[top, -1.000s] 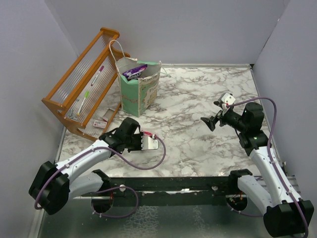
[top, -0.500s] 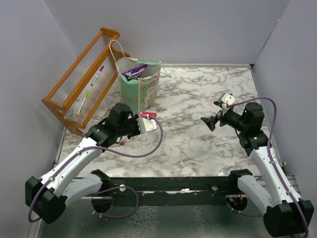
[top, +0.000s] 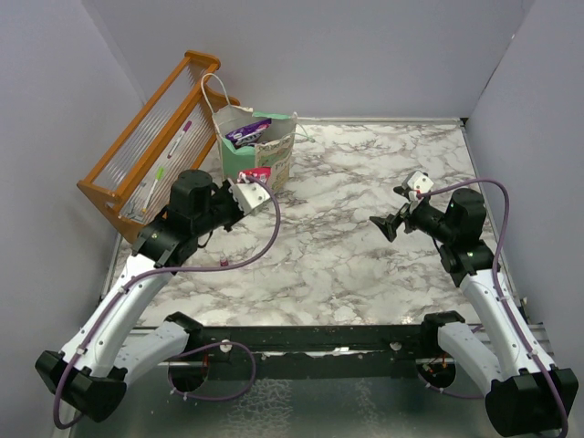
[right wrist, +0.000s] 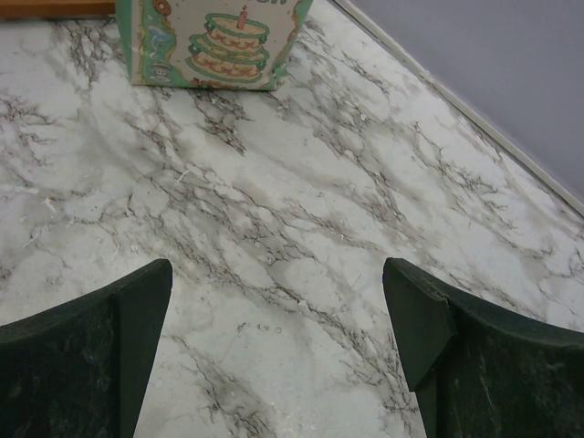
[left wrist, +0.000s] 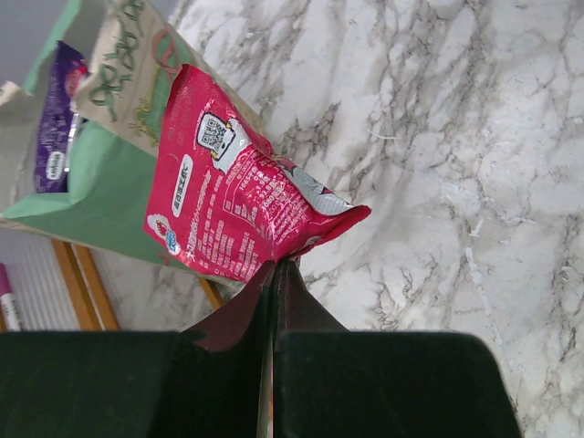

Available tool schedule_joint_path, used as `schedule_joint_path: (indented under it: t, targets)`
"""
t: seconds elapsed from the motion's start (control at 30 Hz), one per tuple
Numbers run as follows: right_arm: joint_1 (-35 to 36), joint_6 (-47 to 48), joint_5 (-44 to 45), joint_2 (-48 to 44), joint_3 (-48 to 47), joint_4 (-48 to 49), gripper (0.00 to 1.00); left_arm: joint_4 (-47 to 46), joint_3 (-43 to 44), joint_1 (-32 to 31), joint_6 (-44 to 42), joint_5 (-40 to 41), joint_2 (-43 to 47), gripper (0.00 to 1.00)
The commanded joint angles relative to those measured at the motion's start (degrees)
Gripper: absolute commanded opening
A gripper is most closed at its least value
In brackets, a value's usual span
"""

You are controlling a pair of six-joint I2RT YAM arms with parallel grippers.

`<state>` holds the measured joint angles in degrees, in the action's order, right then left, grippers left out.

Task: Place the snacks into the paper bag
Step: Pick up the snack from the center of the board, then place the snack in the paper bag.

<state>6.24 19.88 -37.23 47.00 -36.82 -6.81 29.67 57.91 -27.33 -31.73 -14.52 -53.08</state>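
Observation:
My left gripper is shut on a corner of a red snack packet, which hangs in the air against the front of the paper bag. The mint-green and cream paper bag stands upright at the back left with a purple snack lying in its open top. That purple packet shows at the left edge of the left wrist view. My right gripper hovers open over bare marble at the right, nothing between its fingers. The bag's cake-printed panel sits far ahead of it.
An orange wooden slatted rack leans beside the bag on the left and holds a few pen-like tubes. Grey walls close the table at the left, back and right. The marble table top spreads between the two arms.
My left arm has swung back and to the left, lifting the red packet from near the table's front up to the bag. The right arm has not moved.

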Motion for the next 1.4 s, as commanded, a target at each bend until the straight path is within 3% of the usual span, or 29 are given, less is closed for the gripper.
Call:
schedule_joint_path:
  t: [0.0, 0.23, 0.5, 0.83, 1.37]
  targets:
    - [-0.4, 1.0, -1.4, -0.3, 0.6, 1.5, 0.99, -3.3, 5.0, 0.3, 2.0, 8.8, -1.3, 0.0]
    - [-0.4, 1.0, -1.8, -0.3, 0.6, 1.4, 0.99, -7.9, 11.5, 1.1, 0.4, 15.7, -6.9, 0.0]
    - [-0.4, 0.9, -2.2, -0.4, 0.6, 1.4, 0.99, -8.4, 21.4, 4.8, 0.0, 14.3, -17.7, 0.0]
    - [-0.4, 1.2, -2.4, -0.8, 0.7, 1.3, 0.99, -5.3, 33.5, 10.6, 10.2, 7.1, -31.3, 0.0]
    - [-0.4, 1.4, -3.2, -0.8, 0.8, 1.3, 0.99, 1.7, 41.1, 17.9, 25.7, -10.5, -42.5, 0.0]
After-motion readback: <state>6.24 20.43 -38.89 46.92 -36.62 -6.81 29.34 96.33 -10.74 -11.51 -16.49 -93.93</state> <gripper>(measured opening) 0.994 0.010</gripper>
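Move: The left hand already holds the red snack clear of the table. The paper bag's open mouth lies about 19 cm ahead of this hand, 2 cm to its right and some 4 cm below. The purple snack in the bag is roughly 18 cm ahead, straight in line and 6 cm lower; the wooden rack's middle stands about 12 cm ahead and 22 cm left, 10 cm lower. From the right hand, the bag's mouth is some 22 cm ahead and 35 cm left, about level. Forward in a shallow arc, the left hand carries the red snack some 20 cm to the paper bag's open mouth, climbing about 8 cm early on, then sinking 5 cm towards it as it slows. The wrist swings about 20 degrees counter-clockwise and tips the fingers down again over the last part; the closed fingers keep their pinch on the snack. ##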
